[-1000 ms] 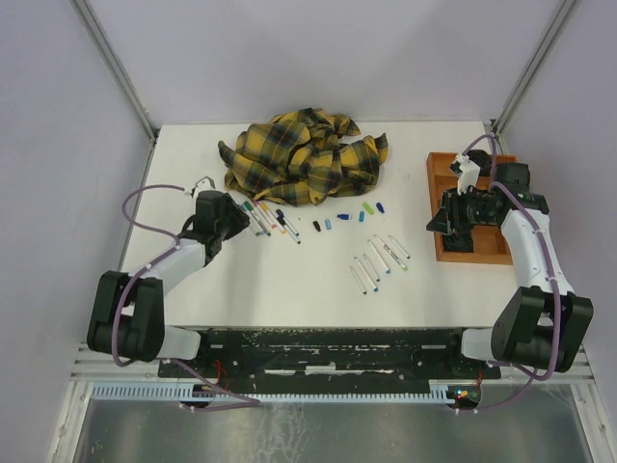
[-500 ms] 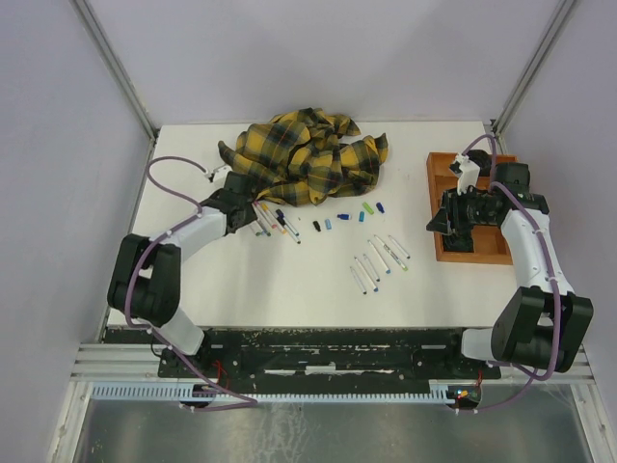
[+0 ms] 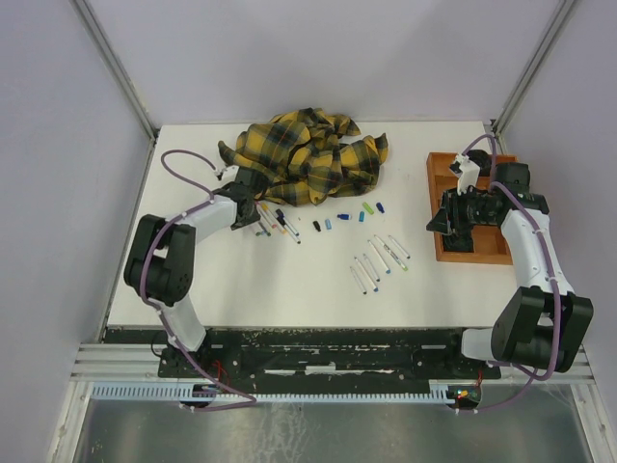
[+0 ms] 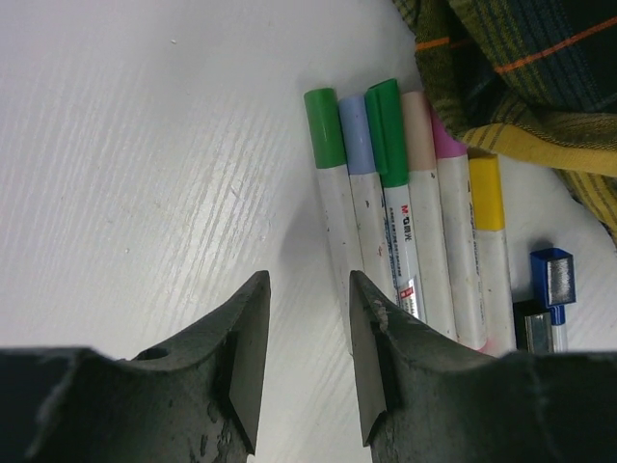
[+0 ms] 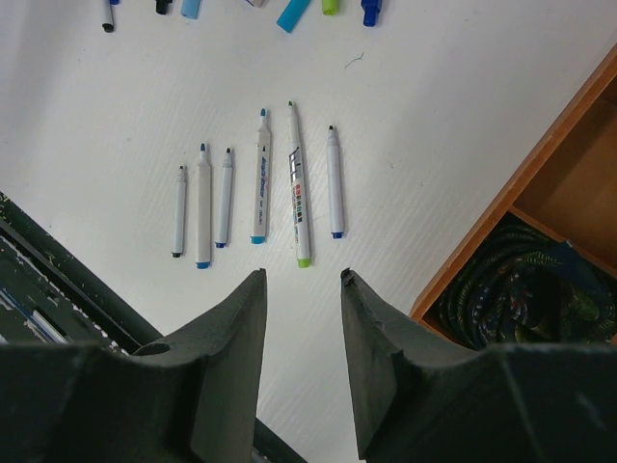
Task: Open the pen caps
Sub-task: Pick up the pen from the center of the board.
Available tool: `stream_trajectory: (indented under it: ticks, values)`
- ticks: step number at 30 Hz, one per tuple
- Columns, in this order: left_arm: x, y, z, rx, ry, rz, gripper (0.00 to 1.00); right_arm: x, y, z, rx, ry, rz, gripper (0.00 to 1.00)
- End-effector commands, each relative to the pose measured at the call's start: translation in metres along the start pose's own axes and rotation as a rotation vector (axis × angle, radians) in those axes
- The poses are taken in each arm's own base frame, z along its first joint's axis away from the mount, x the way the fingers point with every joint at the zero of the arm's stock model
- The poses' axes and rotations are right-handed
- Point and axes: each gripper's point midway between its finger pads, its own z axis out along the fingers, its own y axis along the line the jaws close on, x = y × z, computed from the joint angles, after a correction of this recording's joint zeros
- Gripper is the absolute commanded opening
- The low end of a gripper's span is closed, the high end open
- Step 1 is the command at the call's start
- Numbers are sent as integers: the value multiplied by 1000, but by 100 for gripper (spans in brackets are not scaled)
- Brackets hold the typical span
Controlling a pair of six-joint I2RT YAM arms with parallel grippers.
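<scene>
Several capped pens lie side by side at the hem of the plaid cloth, with green, lilac, peach, pink and yellow pen caps on them. My left gripper is open just left of that row, a green-capped pen's barrel showing between its fingers. In the top view it sits at the capped pens. Loose pen caps lie mid-table, and uncapped pens lie in a row nearer the front. My right gripper hovers open and empty beside the wooden tray.
A yellow-and-black plaid cloth is heaped at the back of the table, its hem touching the capped pens. The wooden tray stands at the right edge and holds a dark coiled item. A blue-capped pen lies by the yellow-capped pen.
My left arm has lowered its gripper a little by the capped pens, and its jaws have narrowed a little. The right arm has not moved.
</scene>
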Motion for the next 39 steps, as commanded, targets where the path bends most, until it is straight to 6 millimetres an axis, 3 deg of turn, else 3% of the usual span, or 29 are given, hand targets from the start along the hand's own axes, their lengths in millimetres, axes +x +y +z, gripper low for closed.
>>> stream_trajectory:
  ticks: [1,13,21,31,39]
  values:
    - [-11,-5,1,-18,-27,27,44,-8,2,-4,-4,-29,-31,44]
    - [-2,-1,11,-59,4,51,43,-8,2,-4,-3,-29,-30,45]
    - [14,11,13,-92,28,47,27,-8,3,-4,-4,-31,-32,45]
    - [26,19,15,-102,48,59,28,-9,4,-5,-8,-34,-32,45]
    - [26,26,6,-102,34,54,6,-11,10,-7,-28,-48,-35,45]
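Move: The green-capped pen lies just under the left gripper's right finger, its middle about 2 cm ahead, 1 cm right and 2 cm below. It is the left end of a close row: the light-blue-capped pen is about 1 cm to the right of it, the green clip pen roughly 2 cm, and the yellow-capped pen some 5 cm to the right of it. From the right gripper the green-capped pen is about 52 cm left, 10 cm ahead and 15 cm down. Bring the left gripper down about 2.5 cm, most of it first, onto the tail half of the green-capped pen. Then close the half-open fingers nearly shut while easing about 1 cm left and 1 cm back, away from the other pens, until both pads pinch the barrel. ##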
